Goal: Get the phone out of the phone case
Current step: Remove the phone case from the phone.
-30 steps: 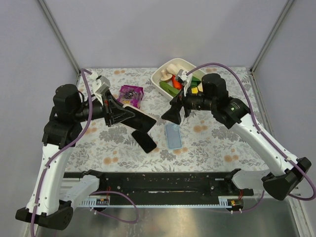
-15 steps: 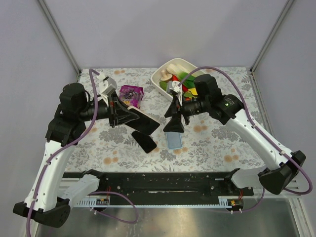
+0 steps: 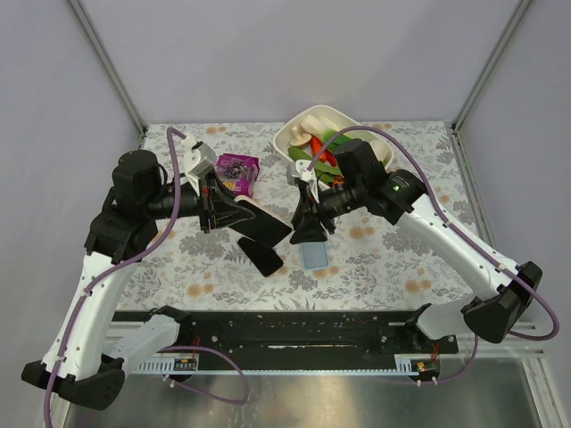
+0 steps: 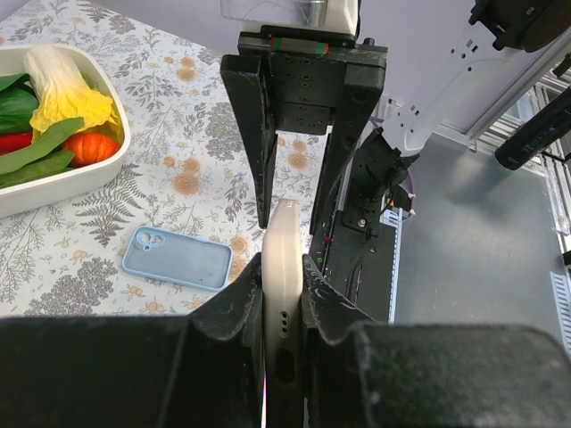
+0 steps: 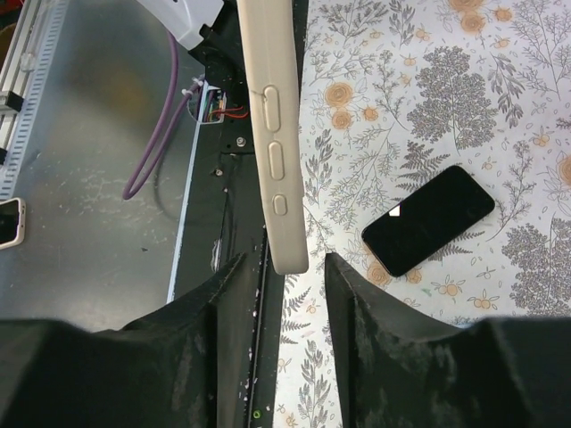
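My left gripper (image 3: 230,212) is shut on a phone in a beige case (image 3: 265,226) and holds it edge-up above the table. In the left wrist view the case (image 4: 282,254) stands between my fingers (image 4: 234,308). My right gripper (image 3: 306,221) is open. Its jaws stand on either side of the case's far end (image 5: 271,134), with a gap on each side, as the right wrist view (image 5: 284,267) shows. A bare black phone (image 3: 260,257) and an empty light blue case (image 3: 313,256) lie on the table below.
A white tray (image 3: 301,127) of toy vegetables stands at the back, behind the right arm. A purple packet (image 3: 236,169) lies at the back left. The black rail (image 3: 285,330) runs along the near edge. The flowered cloth (image 3: 401,259) covers the table.
My right gripper has moved left and down to the far end of the beige-cased phone. My left gripper has shifted the phone slightly right.
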`<state>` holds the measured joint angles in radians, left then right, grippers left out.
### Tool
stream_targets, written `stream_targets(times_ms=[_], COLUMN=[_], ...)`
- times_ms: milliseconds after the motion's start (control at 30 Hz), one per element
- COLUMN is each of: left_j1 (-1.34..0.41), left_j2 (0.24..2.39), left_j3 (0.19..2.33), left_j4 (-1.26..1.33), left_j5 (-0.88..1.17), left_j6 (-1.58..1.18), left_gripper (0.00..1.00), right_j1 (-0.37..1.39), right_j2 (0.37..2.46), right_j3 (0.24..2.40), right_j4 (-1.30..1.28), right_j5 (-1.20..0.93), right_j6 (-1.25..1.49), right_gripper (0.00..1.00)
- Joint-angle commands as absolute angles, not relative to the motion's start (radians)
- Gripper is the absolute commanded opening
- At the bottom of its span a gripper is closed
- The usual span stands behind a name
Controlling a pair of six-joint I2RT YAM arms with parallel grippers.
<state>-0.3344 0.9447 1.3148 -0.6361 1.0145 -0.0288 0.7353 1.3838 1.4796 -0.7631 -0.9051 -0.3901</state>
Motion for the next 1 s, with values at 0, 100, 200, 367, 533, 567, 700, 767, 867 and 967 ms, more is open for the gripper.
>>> stream_targets(times_ms=[0,100,200,367,533,567,700,767,867,967], left_j1=[-0.342,-0.347,-0.35,-0.353,-0.353,-0.353,-0.353,-0.35,-0.351,-0.35], left_j2=[0.93,0.93,0.93,0.931,0.934,0.933,0.934,0.939,0.946,0.948], left_j3=[1.315,1.312,1.31,1.312,1.327,1.327,1.33,1.333,1.339,1.335], left_j4=[-0.572,-0.575,-0.577,-0.577,-0.58,-0.575,-0.561,-0.563,-0.563,-0.565], left_j5=[1.058,1.058,1.055,1.06,1.033,1.02,0.968,0.951,0.934,0.923], left_j6=[-0.009,-0.008,-0.008,-0.009,-0.023,-0.032,-0.061,-0.069,-0.081,-0.083], left_gripper=[0.0,0.0,0.0,0.0,0.0,0.0,0.0,0.0,0.0,0.0], right_j1=[0.755,0.756,0.761,0.77,0.791,0.807,0.856,0.882,0.916,0.937], right_j2=[1.393,1.402,1.407,1.416,1.41,1.407,1.401,1.396,1.382,1.373], right_j3=[1.534,1.539,1.543,1.545,1.554,1.558,1.572,1.571,1.563,1.575], right_j4=[-0.773,-0.776,-0.778,-0.801,-0.859,-0.876,-0.96,-0.983,-1.0,-1.02], right_j5=[-0.934,-0.94,-0.94,-0.95,-0.962,-0.945,-0.943,-0.917,-0.913,-0.913], right_j6=[-0.419,-0.416,-0.416,-0.436,-0.509,-0.531,-0.621,-0.655,-0.698,-0.721], right_gripper=[0.43,0.31,0.26,0.13,0.0,0.0,0.0,0.0,0.0,0.0])
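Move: The left hand holds the cased phone, its middle some 8 cm to that hand's right, level ahead and 3 cm below. From the right hand, whose half-open fingers straddle the free end, that middle lies about 10 cm left, level ahead and 4 cm up. Some 30 cm below the right hand, the black phone lies about 9 cm ahead and 13 left, the blue case 11 ahead and 2 right. Right fingers pinch the case's free end, then pull back about 4 cm and slightly down; left keeps holding. ##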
